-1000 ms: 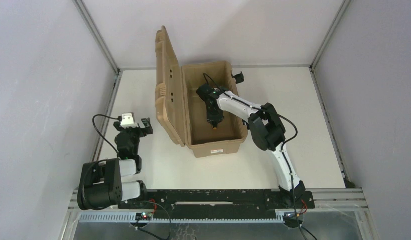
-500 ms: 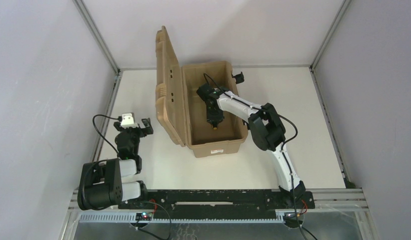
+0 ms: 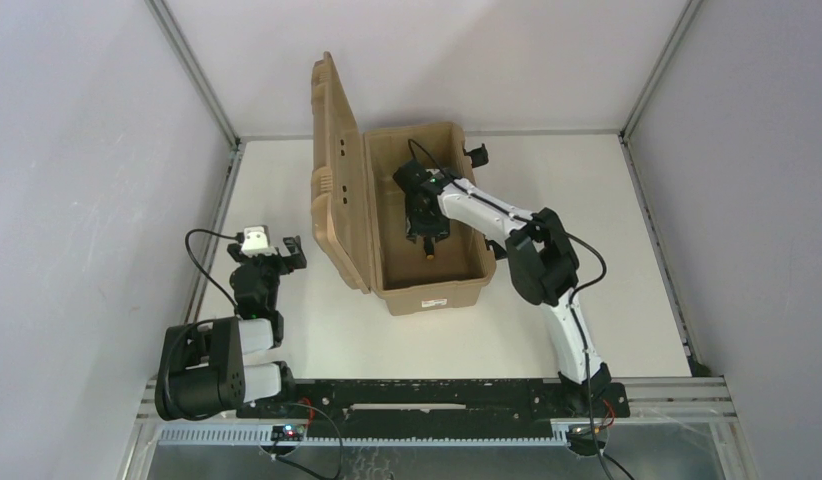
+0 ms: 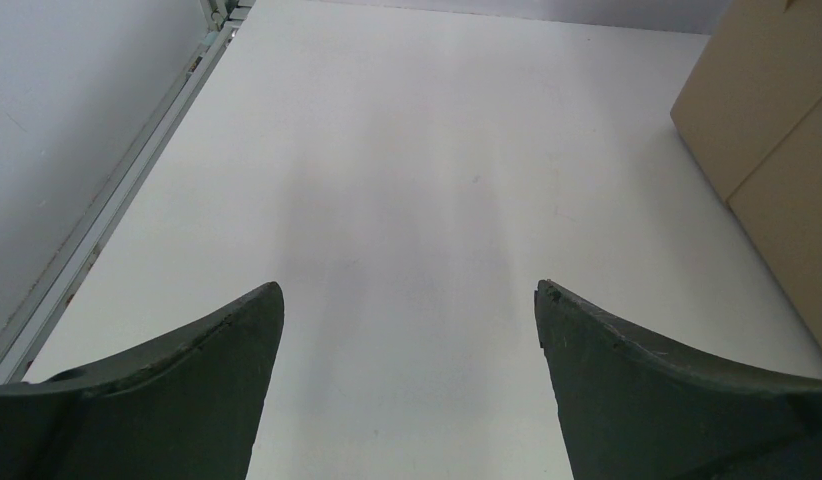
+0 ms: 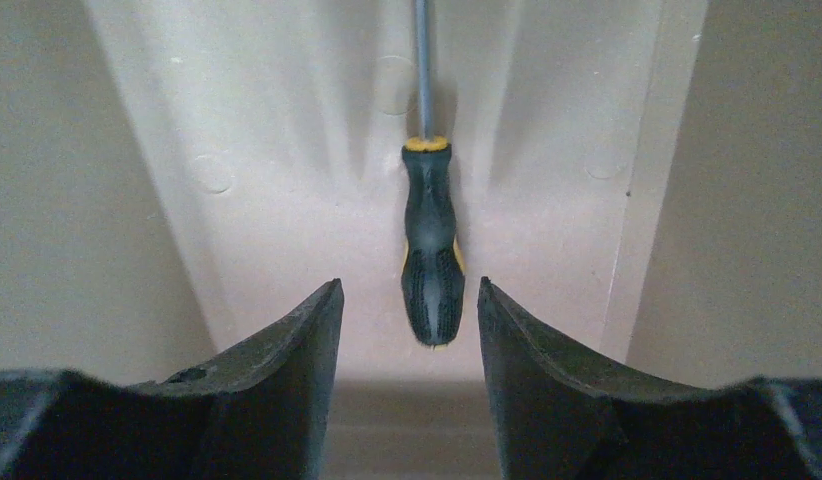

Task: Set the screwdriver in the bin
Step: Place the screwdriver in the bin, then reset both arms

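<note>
The tan bin [image 3: 467,292] stands open at the table's middle, its lid [image 3: 332,170] upright on the left. The screwdriver [image 5: 431,255], black handle with yellow trim and thin metal shaft, lies on the bin's floor [image 5: 287,150]. Its yellow end shows in the top view [image 3: 428,254]. My right gripper [image 5: 409,283] is open inside the bin, its jaws on either side of the handle's butt end without touching it. It also shows in the top view [image 3: 425,232]. My left gripper [image 3: 270,252] is open and empty over the table, left of the lid.
The bin's black latch [image 3: 477,154] sticks out at its far right corner. The lid's tan outer face [image 4: 777,120] is to the right of the left gripper. Enclosure walls and a metal rail [image 4: 117,190] border the table.
My right gripper has drawn back a little toward the bin's far end. The screwdriver stays lying on the bin floor. The left arm has not moved.
</note>
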You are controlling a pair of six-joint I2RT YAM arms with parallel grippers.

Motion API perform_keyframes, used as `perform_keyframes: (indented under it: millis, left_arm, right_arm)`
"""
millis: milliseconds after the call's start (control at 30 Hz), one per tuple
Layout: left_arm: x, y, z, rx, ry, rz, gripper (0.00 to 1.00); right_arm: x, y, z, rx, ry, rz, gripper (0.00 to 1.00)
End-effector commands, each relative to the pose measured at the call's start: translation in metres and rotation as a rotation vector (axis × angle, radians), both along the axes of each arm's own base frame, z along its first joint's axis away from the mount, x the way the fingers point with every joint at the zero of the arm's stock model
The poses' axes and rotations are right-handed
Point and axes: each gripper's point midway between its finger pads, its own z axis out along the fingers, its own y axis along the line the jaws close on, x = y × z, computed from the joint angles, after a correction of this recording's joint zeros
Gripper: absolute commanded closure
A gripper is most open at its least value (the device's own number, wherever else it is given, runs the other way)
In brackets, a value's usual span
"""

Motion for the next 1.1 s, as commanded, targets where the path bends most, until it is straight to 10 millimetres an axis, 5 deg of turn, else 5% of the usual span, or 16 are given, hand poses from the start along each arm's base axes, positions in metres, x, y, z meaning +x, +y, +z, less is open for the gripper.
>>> perform_keyframes:
  millis: [0, 467, 600, 833, 1067]
  left_arm:
    - [0.011, 0.0, 0.03, 0.012, -0.088, -0.001, 0.0]
    - [0.011, 0.001, 0.03, 0.014, -0.089, -0.001, 0.0]
    - [0.011, 0.001, 0.029, 0.013, -0.088, -0.001, 0.0]
    - [0.011, 0.0, 0.029, 0.012, -0.087, -0.001, 0.0]
    - [0.011, 0.0, 0.03, 0.012, -0.088, -0.001, 0.0]
  right_arm:
    - [0.004, 0.011, 0.075, 0.095, -0.129, 0.038, 0.38]
    - [-0.006, -0.001, 0.18, 0.172, -0.315, 0.09, 0.15]
    - [-0.007, -0.011, 0.206, 0.166, -0.375, 0.088, 0.01]
    - [-0.009, -0.046, 0.245, 0.132, -0.468, 0.052, 0.0]
    - [-0.011, -0.106, 0.27, 0.075, -0.563, -0.027, 0.0]
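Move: The screwdriver lies already released on the bin floor, its middle about 3 cm ahead of the empty right hand and 3 cm below it. From that hand, the bin's near latch is some 13 cm right, 4 cm back and 8 cm up; the far latch is 10 cm right, 13 cm ahead, equally high. From the idle left hand the screwdriver lies roughly 32 cm right, 6 cm ahead and 9 cm lower. The right hand rises about 23 cm off the screwdriver, opening fully, tipping fingers forward and finally veering right. ##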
